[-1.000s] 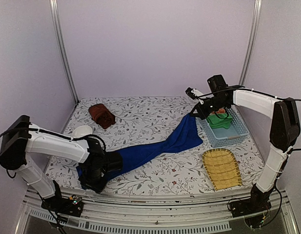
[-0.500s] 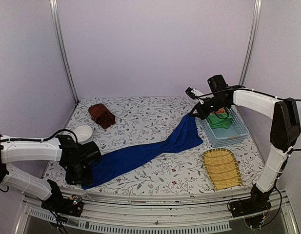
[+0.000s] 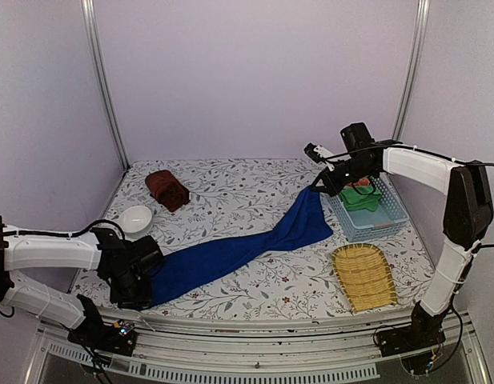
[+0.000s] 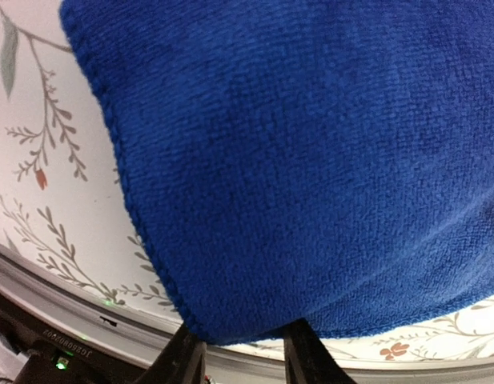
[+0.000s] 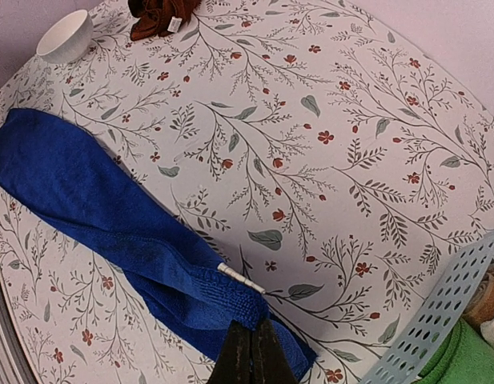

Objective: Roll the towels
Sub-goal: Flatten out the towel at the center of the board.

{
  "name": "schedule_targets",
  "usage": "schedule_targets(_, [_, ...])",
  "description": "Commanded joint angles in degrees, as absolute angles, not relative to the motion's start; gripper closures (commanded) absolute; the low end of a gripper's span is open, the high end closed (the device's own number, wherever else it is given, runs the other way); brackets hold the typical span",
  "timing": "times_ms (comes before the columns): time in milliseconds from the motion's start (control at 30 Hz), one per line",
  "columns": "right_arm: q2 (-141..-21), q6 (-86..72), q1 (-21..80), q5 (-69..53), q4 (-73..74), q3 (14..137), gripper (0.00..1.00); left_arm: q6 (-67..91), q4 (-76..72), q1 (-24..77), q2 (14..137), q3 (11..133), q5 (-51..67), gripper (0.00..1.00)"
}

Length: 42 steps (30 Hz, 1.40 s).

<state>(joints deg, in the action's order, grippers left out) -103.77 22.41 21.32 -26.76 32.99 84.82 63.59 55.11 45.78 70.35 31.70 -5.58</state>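
Observation:
The royal blue towel (image 3: 230,252) lies stretched in a long strip from the near left to the far right of the table. Its near end fills the left wrist view (image 4: 311,160). My left gripper (image 3: 138,280) sits at that near end, its jaws apart (image 4: 242,340), and the towel's hem lies across the fingertips. My right gripper (image 3: 320,186) is shut on the blue towel's far corner (image 5: 251,332), next to a small white label. The dark reddish-brown towel (image 3: 166,190) rests as a bundle at the far left (image 5: 158,12).
A white bowl (image 3: 136,218) stands beside the left arm. A pale blue basket (image 3: 375,216) holding a green cloth (image 3: 360,196) is right of the right gripper. A woven yellow tray (image 3: 364,276) lies at the near right. The table's near rail (image 4: 70,320) runs under the left gripper.
The left gripper was already open at the near end and drew back left. The end now lies flat, with the gripper back at its hem. The right arm stayed still.

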Motion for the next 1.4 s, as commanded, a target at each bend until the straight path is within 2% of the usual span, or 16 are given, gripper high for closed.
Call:
schedule_targets(0, [-102.42,21.89,21.28,-27.82,32.71,84.38,0.98,63.54,52.73,44.99,69.87,30.59,-4.53,0.68])
schedule_targets(200, [-102.44,21.80,21.29,-27.56,32.79,84.31,0.98,63.62,53.75,44.95,68.75,31.50,-4.39,1.00])
schedule_targets(300, [-102.39,21.63,21.23,-26.42,32.84,84.52,0.98,62.73,56.08,44.92,68.26,35.09,-4.76,1.00])
schedule_targets(467, [-102.00,22.20,19.37,-21.86,33.90,89.87,0.98,58.43,64.02,43.54,66.73,48.37,-9.17,1.00])
schedule_targets(633, [-105.43,23.52,15.98,-18.85,37.20,102.29,0.98,51.29,66.80,33.82,62.50,61.01,-14.15,1.00])
schedule_targets(767, [-107.26,21.78,13.27,-20.43,39.14,109.56,0.98,47.74,65.86,27.47,59.16,66.28,-16.72,1.00])
schedule_targets(967, [-105.31,20.94,13.19,-23.96,40.63,107.66,0.98,44.99,62.70,24.99,57.13,62.29,-12.22,1.00])
schedule_targets(1167, [-98.42,22.45,13.39,-31.40,39.37,96.53,0.98,44.65,57.23,25.03,52.55,53.29,0.75,1.00])
schedule_targets(1367, [-96.31,25.57,15.59,-31.78,38.36,85.84,0.98,46.70,49.81,25.07,52.23,39.51,16.29,1.00])
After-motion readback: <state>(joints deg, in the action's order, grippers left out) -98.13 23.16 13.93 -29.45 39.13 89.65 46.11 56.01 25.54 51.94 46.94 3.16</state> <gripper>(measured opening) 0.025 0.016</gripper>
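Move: The left hand, low over the near table edge, has the blue towel's near-left corner right between its open fingers; the white bowl stands about 27 cm ahead and 9 cm left of this hand, the brown towel about 41 cm ahead and 2 cm right. The right hand already holds the other end up, with the blue towel's middle some 10 cm back, 16 cm left and 16 cm below, and the basket's middle about 4 cm ahead, 20 cm right and 13 cm below. The left fingers shut on the near-left corner of the blue towel, then that hand swings it up about 22 cm and forward some 13 cm, tipping outward, before sinking and drawing back part of the way. The right hand keeps its pinch on the far corner and flicks with it, up about 15 cm, forward and right towards the basket, then comes down and back to finish some 6 cm higher and 5 cm farther right than it began. ##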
